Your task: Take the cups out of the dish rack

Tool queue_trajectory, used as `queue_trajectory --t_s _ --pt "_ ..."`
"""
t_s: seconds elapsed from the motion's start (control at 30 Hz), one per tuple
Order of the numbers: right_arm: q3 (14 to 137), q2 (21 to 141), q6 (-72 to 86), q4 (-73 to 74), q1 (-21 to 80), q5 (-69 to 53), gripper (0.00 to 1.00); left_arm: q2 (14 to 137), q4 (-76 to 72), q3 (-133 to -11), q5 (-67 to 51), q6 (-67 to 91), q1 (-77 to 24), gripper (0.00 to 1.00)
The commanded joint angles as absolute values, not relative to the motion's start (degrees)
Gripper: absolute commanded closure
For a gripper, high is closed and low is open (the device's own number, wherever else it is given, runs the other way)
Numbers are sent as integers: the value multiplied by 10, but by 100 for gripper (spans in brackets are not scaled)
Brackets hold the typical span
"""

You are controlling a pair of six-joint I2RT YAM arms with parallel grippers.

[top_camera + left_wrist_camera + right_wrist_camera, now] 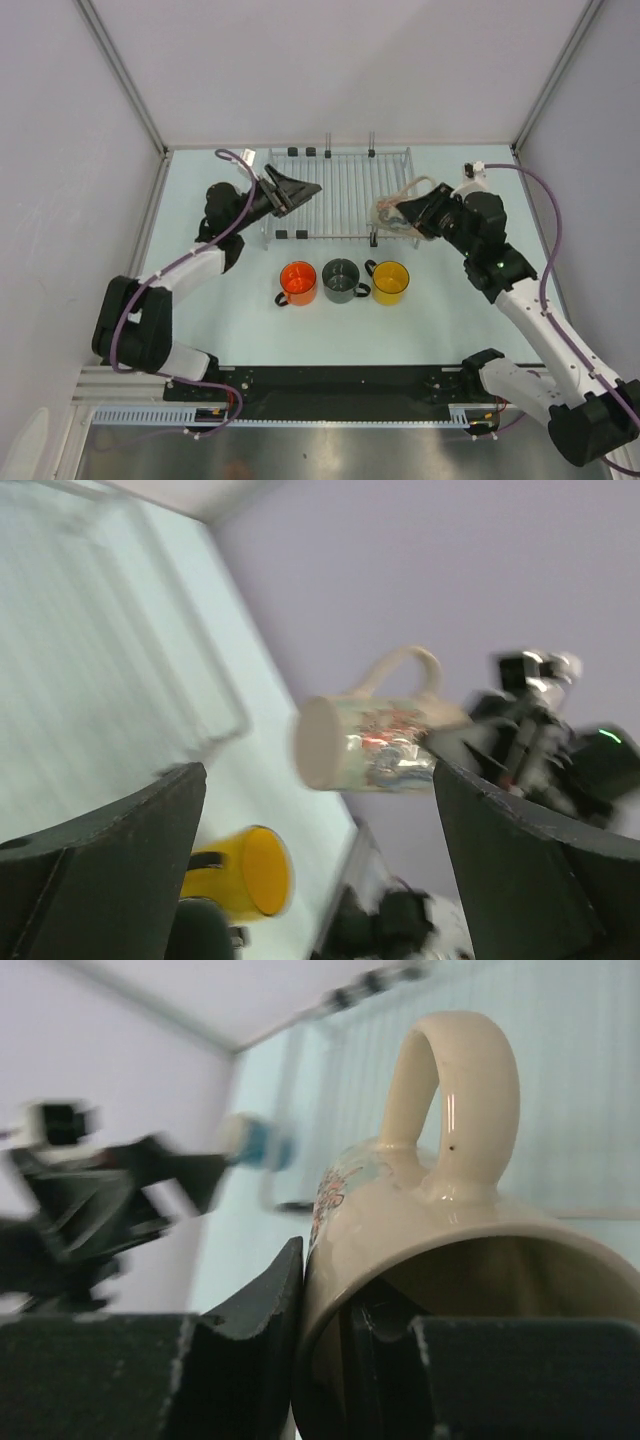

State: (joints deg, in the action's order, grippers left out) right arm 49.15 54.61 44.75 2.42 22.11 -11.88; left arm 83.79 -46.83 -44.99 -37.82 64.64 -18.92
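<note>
The silver wire dish rack (340,195) lies at the back middle. My right gripper (418,214) is shut on the rim of the cream-beige cup (397,213), one finger inside and one outside (325,1300). It holds the cup tilted, handle up (455,1090), over the rack's front right corner. The cup also shows in the left wrist view (370,742). My left gripper (300,188) hovers over the rack's left part, open and empty (320,860). Orange (298,283), dark grey (340,280) and yellow (390,283) cups stand on the table before the rack. A blurred light blue shape (255,1142) shows by the left arm; I cannot tell what it is.
White walls with metal corner posts close in the table at the back and both sides. The black base rail (340,380) runs along the near edge. Cables loop from both arms. The yellow cup (245,875) lies at the lower left of the left gripper's view.
</note>
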Motion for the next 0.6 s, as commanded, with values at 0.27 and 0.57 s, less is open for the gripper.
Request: queue_trajectory --t_s 0.27,0.57 --pt "846 781 337 397 199 432 100 666 97 -564 -5 359 -198 0" --pt "1057 1053 403 511 84 356 100 592 224 -536 112 371 -216 0"
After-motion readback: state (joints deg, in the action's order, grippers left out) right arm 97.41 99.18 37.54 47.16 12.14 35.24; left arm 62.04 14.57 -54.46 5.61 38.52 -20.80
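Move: The right hand already holds the beige cup by its wall; the clear table beside the rack, where the cup is being taken, lies about 14 cm ahead, 18 cm to the right and 28 cm below. The rack's middle is some 20 cm ahead and 12 cm left, the yellow cup roughly 3 cm back and almost straight beneath, the grey cup 12 cm left of the yellow one. From the left hand that clear spot is about 11 cm ahead and 38 cm to the right. Rightward and forward, sinking increasingly towards the end, the right hand sweeps the beige cup about 25 cm past the rack's right side, one finger still inside the wall, while its wrist swings some 50 degrees clockwise, rolls and tips the fingers down. The left hand, empty and wide open, draws about 12 cm left, away from the cup, turning counter-clockwise. ##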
